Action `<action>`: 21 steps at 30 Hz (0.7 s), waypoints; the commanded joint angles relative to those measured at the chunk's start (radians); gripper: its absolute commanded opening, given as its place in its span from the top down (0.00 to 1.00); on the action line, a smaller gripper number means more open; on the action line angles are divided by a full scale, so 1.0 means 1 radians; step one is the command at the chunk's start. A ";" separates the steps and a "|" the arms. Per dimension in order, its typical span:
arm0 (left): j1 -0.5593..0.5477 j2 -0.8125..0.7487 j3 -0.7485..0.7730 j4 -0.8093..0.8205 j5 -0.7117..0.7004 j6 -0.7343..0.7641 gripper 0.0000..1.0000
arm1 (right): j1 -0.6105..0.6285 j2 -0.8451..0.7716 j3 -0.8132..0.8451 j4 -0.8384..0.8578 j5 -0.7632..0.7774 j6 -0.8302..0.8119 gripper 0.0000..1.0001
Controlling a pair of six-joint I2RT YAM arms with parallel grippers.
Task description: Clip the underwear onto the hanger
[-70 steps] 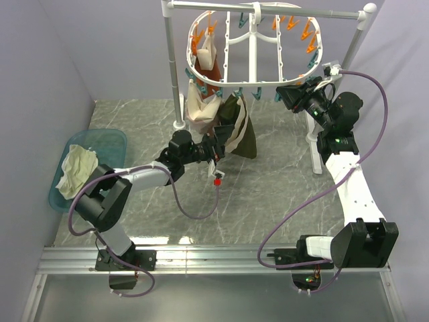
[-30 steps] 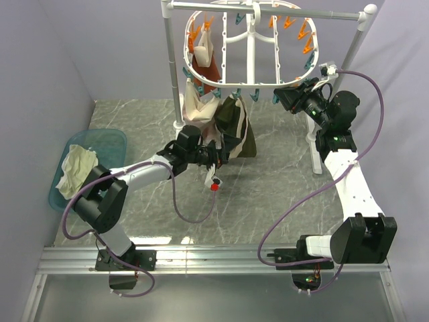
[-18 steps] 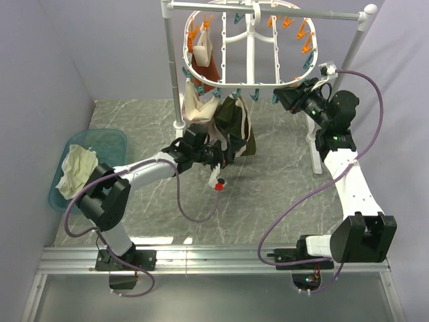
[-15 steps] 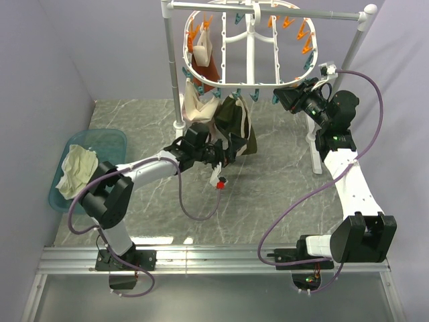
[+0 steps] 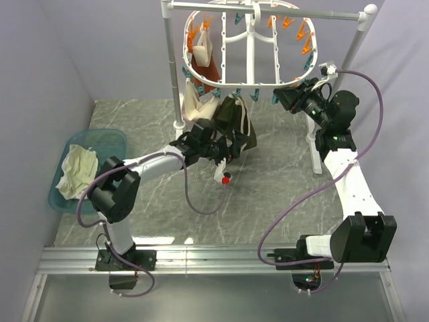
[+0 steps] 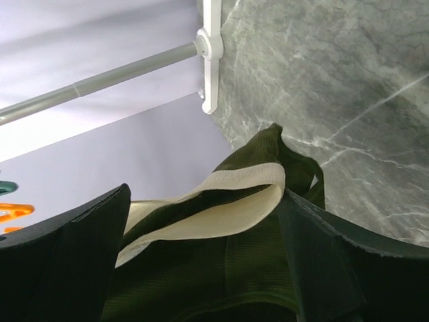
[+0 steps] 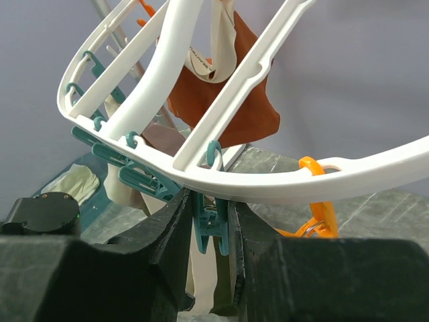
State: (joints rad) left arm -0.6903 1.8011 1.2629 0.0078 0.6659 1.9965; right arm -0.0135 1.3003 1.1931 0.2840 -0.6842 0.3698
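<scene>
The dark olive underwear [image 5: 241, 129] with its pale waistband hangs below the near rim of the white oval hanger [image 5: 265, 85]. Its top reaches up among the teal pins; I cannot tell whether a pin grips it. My left gripper [image 5: 225, 149] is at its lower part. In the left wrist view the underwear [image 6: 265, 258] fills the space between the wide-apart fingers of my left gripper [image 6: 204, 201], unpinched. My right gripper [image 7: 210, 208] is shut on a teal clothespin [image 7: 209, 225] hanging under the hanger [image 7: 268, 181] rim; in the top view my right gripper [image 5: 285, 95] sits at the rim's right end.
A rust-red garment [image 5: 203, 66] and a pinkish-beige one [image 5: 194, 104] hang on the hanger's left side. The white pole stand [image 5: 175, 67] carries the hanger. A blue basin [image 5: 110, 141] holding a cream cloth [image 5: 77, 169] sits at the left.
My left arm has reached right and lower under the underwear, which has bunched up a little. The hanger has tipped slightly. The right gripper has stayed on its pin.
</scene>
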 commanded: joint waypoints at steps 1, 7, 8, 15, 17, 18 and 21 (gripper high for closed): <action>-0.005 0.017 0.062 -0.040 0.003 0.464 0.05 | 0.001 -0.004 0.025 -0.009 -0.029 0.001 1.00; -0.005 0.035 0.087 -0.051 -0.009 0.473 0.07 | 0.001 -0.009 0.023 -0.009 -0.029 0.003 1.00; -0.005 0.040 0.098 -0.051 -0.014 0.476 0.09 | 0.001 -0.007 0.022 -0.008 -0.029 0.003 1.00; -0.006 0.078 0.158 -0.060 -0.060 0.476 0.34 | 0.001 -0.010 0.017 -0.008 -0.026 0.001 1.00; -0.005 0.086 0.176 -0.068 -0.071 0.476 0.45 | 0.001 -0.010 0.016 -0.006 -0.026 0.003 1.00; -0.005 0.092 0.181 -0.066 -0.080 0.476 0.48 | 0.000 -0.010 0.016 -0.005 -0.025 0.004 1.00; -0.006 0.101 0.194 -0.060 -0.091 0.456 0.60 | 0.001 -0.012 0.017 -0.006 -0.025 0.003 1.00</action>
State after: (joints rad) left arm -0.6907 1.8927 1.4094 -0.0414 0.5838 1.9957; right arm -0.0135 1.3003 1.1931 0.2840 -0.6853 0.3698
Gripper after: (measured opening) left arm 0.432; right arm 0.307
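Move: The loose corner of the underwear's cream waistband hangs about 3 cm ahead of my left hand, 2 cm to its right and barely 1 cm lower. The teal clip already holding the underwear sits 5 cm ahead, 2 cm left and 20 cm up; my right hand's teal clip is 5 cm ahead, 10 cm right and 21 cm up. From my right hand, that corner lies some 8 cm left, 2 cm back and 20 cm below. I ease my left hand about 3.5 cm forward and slightly right, so its fingers straddle the loose waistband corner. Partway through I start closing them, from wide open to under half, to pinch the cream band, the wrist barely turning. My right hand stays put up at the ring, keeping its squeeze on the teal clip. ##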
